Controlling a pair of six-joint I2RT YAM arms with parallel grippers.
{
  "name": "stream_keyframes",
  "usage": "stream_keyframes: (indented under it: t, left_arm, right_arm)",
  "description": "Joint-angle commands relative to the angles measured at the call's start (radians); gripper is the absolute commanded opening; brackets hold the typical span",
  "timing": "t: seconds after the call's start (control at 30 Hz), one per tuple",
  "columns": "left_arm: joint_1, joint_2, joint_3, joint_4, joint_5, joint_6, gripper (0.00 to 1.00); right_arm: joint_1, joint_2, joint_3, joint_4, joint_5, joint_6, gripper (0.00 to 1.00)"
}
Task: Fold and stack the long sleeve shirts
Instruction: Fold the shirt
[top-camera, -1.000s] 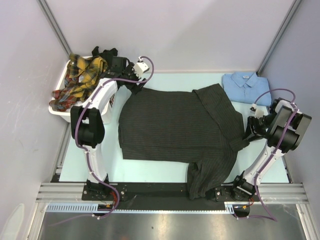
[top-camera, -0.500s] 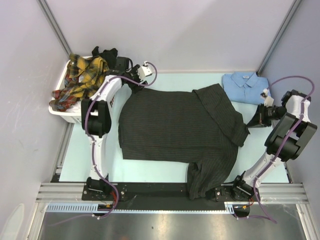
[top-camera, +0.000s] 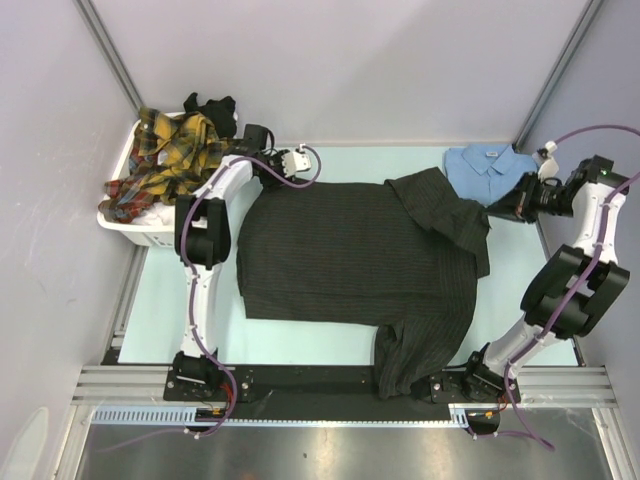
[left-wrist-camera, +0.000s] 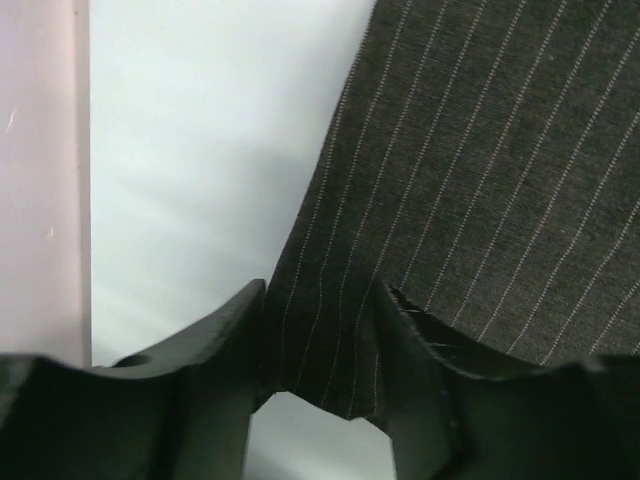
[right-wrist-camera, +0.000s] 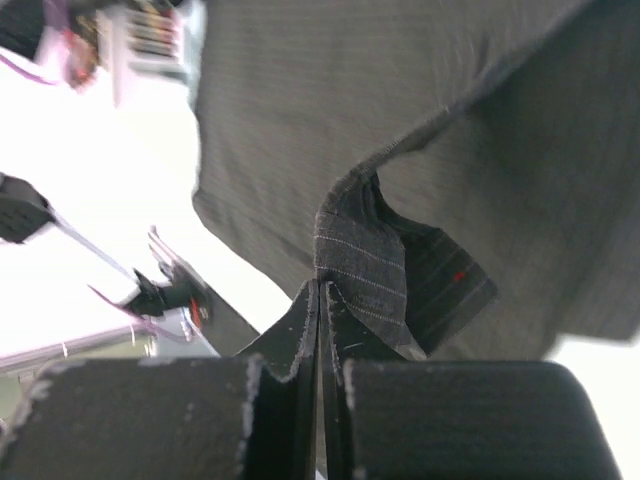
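Observation:
The charcoal pinstripe shirt (top-camera: 345, 250) lies spread over the middle of the table, one sleeve hanging off the near edge. My left gripper (top-camera: 278, 175) is at its far-left corner. In the left wrist view its jaws (left-wrist-camera: 322, 290) stand apart with that corner (left-wrist-camera: 330, 350) lying between them. My right gripper (top-camera: 497, 210) is at the shirt's right edge, next to the collar. Its jaws (right-wrist-camera: 320, 285) are pressed together on a raised fold of pinstripe cloth (right-wrist-camera: 365, 255). A folded light blue shirt (top-camera: 488, 170) lies at the far right. Yellow-red plaid shirts (top-camera: 165, 150) fill the basket.
The white laundry basket (top-camera: 125, 220) stands at the far left, against the left wall, with a dark garment (top-camera: 210, 105) at its back. The right arm's elbow (top-camera: 575, 290) rises by the right wall. A black rail (top-camera: 320, 380) borders the table's near edge.
The right gripper closed on the shirt's right edge and drew it up toward the far right. The left gripper came down and narrowed around the shirt's corner.

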Motion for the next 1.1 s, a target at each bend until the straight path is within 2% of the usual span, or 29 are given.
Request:
stream_keyframes:
  t: [0.0,0.03,0.1,0.13,0.23,0.4,0.53,0.8,0.9,1.07]
  left_arm:
    - [-0.009,-0.008,0.047,-0.021,-0.002,0.063,0.49]
    - [-0.009,-0.008,0.047,-0.021,-0.008,0.063,0.45]
    - [-0.009,-0.008,0.047,-0.033,-0.014,0.076,0.37]
    - [-0.009,-0.008,0.047,-0.035,-0.013,0.076,0.27]
    - [-0.009,-0.02,0.041,-0.04,-0.01,0.072,0.13]
    - [-0.009,-0.062,0.004,-0.03,-0.003,0.058,0.0]
    - [-0.009,-0.131,-0.049,-0.006,0.009,0.053,0.0]
    - [-0.009,-0.275,-0.212,0.046,0.041,0.101,0.0]
    - [-0.009,-0.342,-0.295,0.08,0.043,0.112,0.0]
    - [-0.009,-0.465,-0.475,0.111,0.078,0.156,0.0]
  right_arm:
    - [0.026,-0.138,0.048,0.257,-0.15,0.282,0.0]
    - [0.037,-0.153,0.047,0.306,-0.163,0.386,0.0]
    - [0.049,-0.192,0.042,0.446,-0.168,0.481,0.0]
    - [0.061,-0.204,0.037,0.529,-0.177,0.559,0.0]
    - [0.077,-0.245,0.031,0.65,-0.187,0.666,0.0]
    - [0.091,-0.326,0.001,0.799,-0.188,0.851,0.0]
    - [0.084,-0.397,-0.029,0.87,-0.19,0.927,0.0]
    - [0.045,-0.587,-0.124,0.853,-0.207,0.957,0.0]
    - [0.028,-0.664,-0.142,0.819,-0.217,0.942,0.0]
    - [-0.031,-0.803,-0.167,0.651,-0.216,0.862,0.0]
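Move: The far left corner of the dark shirt already lies between the left hand's half-open fingers, hardly 1 cm below the hand point; the basket stands about 24 cm to the left, nearly level. The right hand already holds the shirt's right end in the air. From that hand, the spread body's middle lies some 31 cm left, 4 cm ahead and 19 cm below, and the folded blue shirt 30 cm ahead, 3 cm right and 19 cm below. Upwards goes the right hand, some 23 cm and quickly, keeping its pinch on the shirt's right end while drifting about 8 cm left; it first edges forward, then draws back over the table, its fingers tipping up some 35 degrees. The left hand stays to shut its fingers on the far left corner, then draws that corner back and up about 6 cm each way. ##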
